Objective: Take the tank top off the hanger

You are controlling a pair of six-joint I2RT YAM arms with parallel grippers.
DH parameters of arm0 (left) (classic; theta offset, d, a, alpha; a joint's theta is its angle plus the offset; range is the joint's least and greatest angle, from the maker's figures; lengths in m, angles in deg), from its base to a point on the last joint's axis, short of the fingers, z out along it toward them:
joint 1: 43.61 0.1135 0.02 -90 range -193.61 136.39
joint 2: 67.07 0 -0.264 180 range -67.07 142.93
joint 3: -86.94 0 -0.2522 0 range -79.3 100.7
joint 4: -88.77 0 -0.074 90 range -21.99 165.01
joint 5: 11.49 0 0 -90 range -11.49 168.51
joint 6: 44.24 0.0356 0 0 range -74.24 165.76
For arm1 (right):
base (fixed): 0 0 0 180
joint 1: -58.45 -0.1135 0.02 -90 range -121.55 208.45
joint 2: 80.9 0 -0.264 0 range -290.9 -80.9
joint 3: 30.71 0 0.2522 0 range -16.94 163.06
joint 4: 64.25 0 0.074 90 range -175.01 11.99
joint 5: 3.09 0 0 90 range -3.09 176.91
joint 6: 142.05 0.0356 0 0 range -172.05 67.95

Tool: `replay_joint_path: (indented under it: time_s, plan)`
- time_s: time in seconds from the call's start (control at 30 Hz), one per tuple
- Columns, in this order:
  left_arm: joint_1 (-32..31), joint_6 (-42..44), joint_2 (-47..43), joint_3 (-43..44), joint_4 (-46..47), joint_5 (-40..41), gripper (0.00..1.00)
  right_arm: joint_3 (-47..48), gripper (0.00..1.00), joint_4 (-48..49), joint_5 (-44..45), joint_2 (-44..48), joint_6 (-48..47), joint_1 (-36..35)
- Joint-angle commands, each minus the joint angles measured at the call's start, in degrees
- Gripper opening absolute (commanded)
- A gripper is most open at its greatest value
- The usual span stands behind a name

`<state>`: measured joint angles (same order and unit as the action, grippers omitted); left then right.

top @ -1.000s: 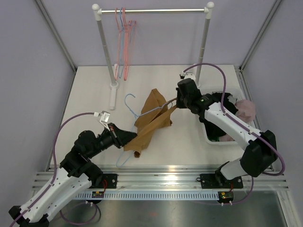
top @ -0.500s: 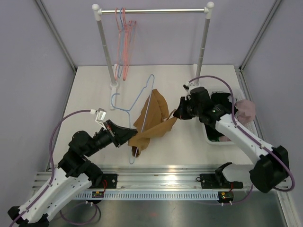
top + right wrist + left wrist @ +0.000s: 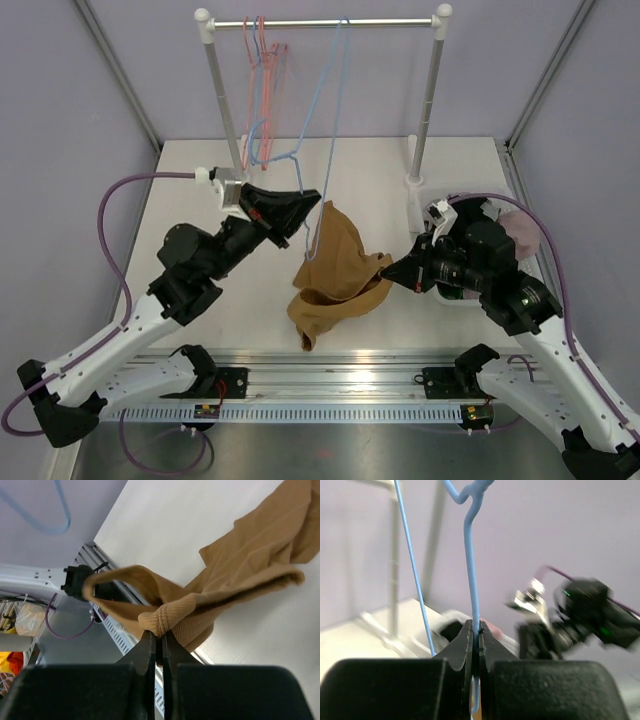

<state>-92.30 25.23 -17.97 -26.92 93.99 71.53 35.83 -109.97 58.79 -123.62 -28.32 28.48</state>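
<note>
The tan tank top (image 3: 335, 272) hangs bunched over the middle of the table, its lower end resting on the surface. My right gripper (image 3: 396, 273) is shut on a ribbed edge of the tank top (image 3: 240, 575), the jaws (image 3: 161, 634) pinching a fold. My left gripper (image 3: 300, 207) is shut on the wire of the light blue hanger (image 3: 322, 120), which stands raised and nearly upright. In the left wrist view the hanger (image 3: 470, 555) runs up out of the closed gripper (image 3: 476, 630). The hanger's lower end overlaps the tank top's upper left edge; whether it is threaded through the tank top I cannot tell.
A clothes rack (image 3: 318, 22) stands at the back with pink and blue hangers (image 3: 262, 90) on its bar. A white bin (image 3: 445, 292) of clothes sits at the right, behind my right arm. A metal rail (image 3: 350, 372) runs along the near edge.
My left gripper has lifted the hanger up and back until it stands upright. My right gripper has pulled the tank top's edge toward the near right, dragging the cloth off the hanger's arms.
</note>
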Motion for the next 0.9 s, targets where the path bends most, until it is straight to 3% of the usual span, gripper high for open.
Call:
replay_joint_path:
  time_s: [0.0, 0.1, 0.2, 0.37, 0.53, 0.63, 0.77, 0.87]
  plan:
    - [-0.27, 10.51, 4.94, 7.56, 5.53, 14.87, 0.0, 0.58, 0.0, -2.93, -4.98, 2.9, -1.49, 0.27]
    - [-0.18, 11.48, 8.81, 10.01, 5.38, 16.91, 0.0, 0.4, 0.0, -3.36, -3.63, 4.22, -0.61, 0.27]
    - [-0.18, 9.12, 12.5, 16.69, -7.18, 14.46, 0.0, 0.66, 0.0, -4.42, -0.19, 3.44, -1.4, 0.27]
    - [-0.09, 2.96, 13.39, 17.41, -15.9, 16.3, 0.0, 1.8, 0.0, -1.26, 4.9, -4.46, 0.79, 0.01]
    - [-0.01, -0.82, 15.32, 21.44, -26.43, 18.32, 0.0, 5.22, 0.02, 0.76, 23.61, -17.55, 3.51, -7.43]
    - [1.83, -1.43, 17.69, 24.85, -31.17, 18.15, 0.0, 7.25, 0.21, 2.08, 30.05, -25.53, 5.1, -11.93]
    - [5.62, -2.84, 22.17, 31.19, -36.99, 12.96, 0.0, 7.61, 0.69, 2.61, 34.0, -27.95, 6.94, -12.47]
    - [5.97, -1.35, 26.12, 37.94, -42.35, 13.31, 0.0, 7.34, 0.96, 2.09, 36.9, -23.91, 7.04, -12.47]
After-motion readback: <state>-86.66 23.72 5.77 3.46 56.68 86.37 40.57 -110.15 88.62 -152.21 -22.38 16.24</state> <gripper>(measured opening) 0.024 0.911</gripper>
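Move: The tank top, pinched at one edge by the right hand, has its middle roughly 11 cm left of that hand, 7 cm ahead and 20 cm below. The basket stands about 36 cm to the right hand's right and 19 cm ahead. The left hand holds the blue hanger. From this left hand, the rack's bar is some 38 cm ahead and 22 cm up, and the hanging hangers sit 38 cm ahead and 15 cm left. The tank top's held edge is lowered by the right hand, which eases back slightly, then goes forward and down about 12 cm, tipping steeper, and opens its fingers wide to let the cloth go. Meanwhile the blue hanger, kept shut in the left fingers, is carried forward some 12 cm towards the rack, rising a little before sinking, as that wrist swings the fingers forward and to about level. ##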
